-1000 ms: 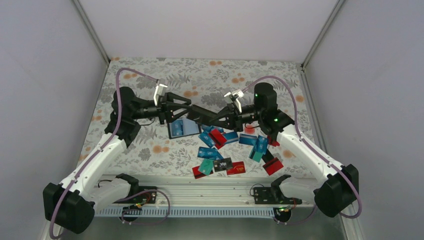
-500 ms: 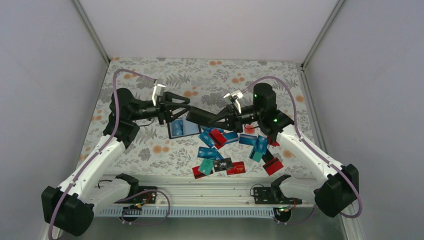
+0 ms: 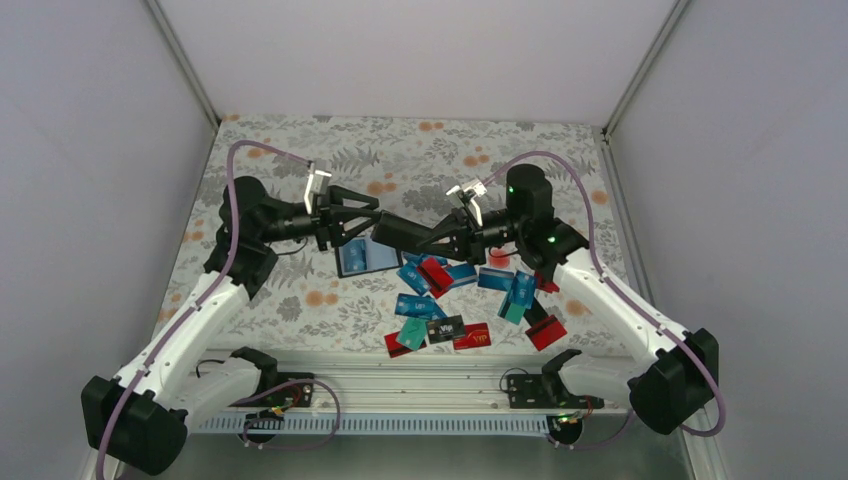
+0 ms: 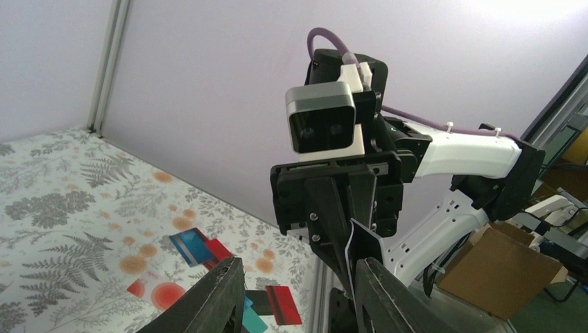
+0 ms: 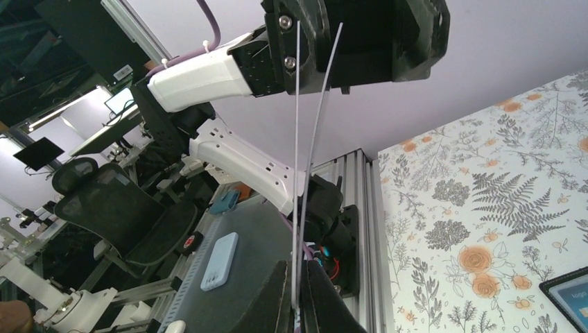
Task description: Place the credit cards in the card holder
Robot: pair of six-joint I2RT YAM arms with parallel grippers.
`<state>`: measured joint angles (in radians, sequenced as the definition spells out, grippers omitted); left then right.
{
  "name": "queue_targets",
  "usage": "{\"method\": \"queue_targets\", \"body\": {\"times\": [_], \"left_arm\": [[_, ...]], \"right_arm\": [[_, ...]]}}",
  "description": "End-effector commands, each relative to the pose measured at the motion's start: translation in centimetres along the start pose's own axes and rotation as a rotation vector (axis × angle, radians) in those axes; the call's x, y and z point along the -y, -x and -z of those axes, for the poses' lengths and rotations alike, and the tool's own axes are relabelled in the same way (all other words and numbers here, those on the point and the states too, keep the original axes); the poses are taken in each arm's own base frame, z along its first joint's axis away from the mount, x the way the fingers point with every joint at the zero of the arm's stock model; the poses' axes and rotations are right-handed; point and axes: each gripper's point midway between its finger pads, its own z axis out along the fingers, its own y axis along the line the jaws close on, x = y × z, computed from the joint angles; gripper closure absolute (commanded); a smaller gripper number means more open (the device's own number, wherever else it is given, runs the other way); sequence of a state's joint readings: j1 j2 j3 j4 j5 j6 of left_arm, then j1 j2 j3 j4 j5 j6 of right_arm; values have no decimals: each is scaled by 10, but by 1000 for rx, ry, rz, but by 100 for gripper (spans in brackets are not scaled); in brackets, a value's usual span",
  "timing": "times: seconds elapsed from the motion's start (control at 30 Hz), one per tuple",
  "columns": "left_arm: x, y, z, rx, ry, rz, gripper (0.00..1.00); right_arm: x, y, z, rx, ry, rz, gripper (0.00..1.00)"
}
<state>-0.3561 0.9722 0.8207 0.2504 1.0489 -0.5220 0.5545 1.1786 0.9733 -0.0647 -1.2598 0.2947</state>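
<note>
My right gripper [image 3: 440, 240] [image 5: 298, 267] is shut on two thin black credit cards [image 3: 400, 232] [image 4: 366, 243] held in the air. In the right wrist view two thin pale edges [image 5: 297, 139] rise from the pinch and spread apart. The cards' free ends reach the fingertips of my left gripper [image 3: 372, 217] [image 4: 299, 267], which faces them, open and empty. Below them lies the card holder [image 3: 365, 258] [image 5: 570, 295], black-rimmed with a blue inner face. More credit cards [image 3: 413, 304] [image 4: 194, 248], blue, red, teal and black, lie scattered to its right.
A floral cloth [image 3: 300, 160] covers the table. Grey walls [image 3: 100, 200] close in the left, back and right. An aluminium rail [image 3: 420, 385] with both arm bases runs along the near edge. The two arms meet mid-table.
My left gripper has drawn back slightly to the left. The right gripper has shifted slightly left with the cards. Neither gripper's opening has changed.
</note>
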Motion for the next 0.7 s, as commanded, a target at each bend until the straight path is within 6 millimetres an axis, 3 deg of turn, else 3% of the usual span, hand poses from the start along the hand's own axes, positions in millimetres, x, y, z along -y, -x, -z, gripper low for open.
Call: {"method": "queue_targets", "body": {"times": [0.0,0.37,0.57,0.67], "left_arm": [[8,0,0,-25,-20,-54,59],[18,-15,0,-95,-81,-57,61],[4,-25,-9,-123,-71,0,96],[-9,-31,-12,-122,-43,42,98]], "right_arm": [[-19,17,0,13,22,77,96],[-10,18,-4,11,5,67,96],[17,18,-7,31,-86,9,96],[39,10,-7,39,-164,-59,96]]}}
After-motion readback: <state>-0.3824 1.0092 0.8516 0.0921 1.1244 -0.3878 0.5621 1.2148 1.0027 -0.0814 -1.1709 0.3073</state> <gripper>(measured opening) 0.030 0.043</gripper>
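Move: The pair of black cards held up in the right fingers has its middle about 5 cm to the left hand's right, 3 cm back and 2 cm below; the near end already sits close to the open left fingertips. The open card holder lies some 8 cm ahead of the left hand, 1 cm to its left and 36 cm below, and a lone blue card 9 cm right, 3 cm back at that depth. From the right hand the black cards' middle is 4 cm left, 2 cm ahead and 2 cm above. The left hand eases down about 2 cm and back about 1.5 cm, edging slightly right towards the right hand and turning about 5 degrees clockwise, then snaps its half-open fingers shut to pinch the free left end of the black cards, coming a little forward as they close. The right hand keeps its pinch on the other end, almost still at first, then carries that end some 2 cm forward and slightly left towards the left fingers. ##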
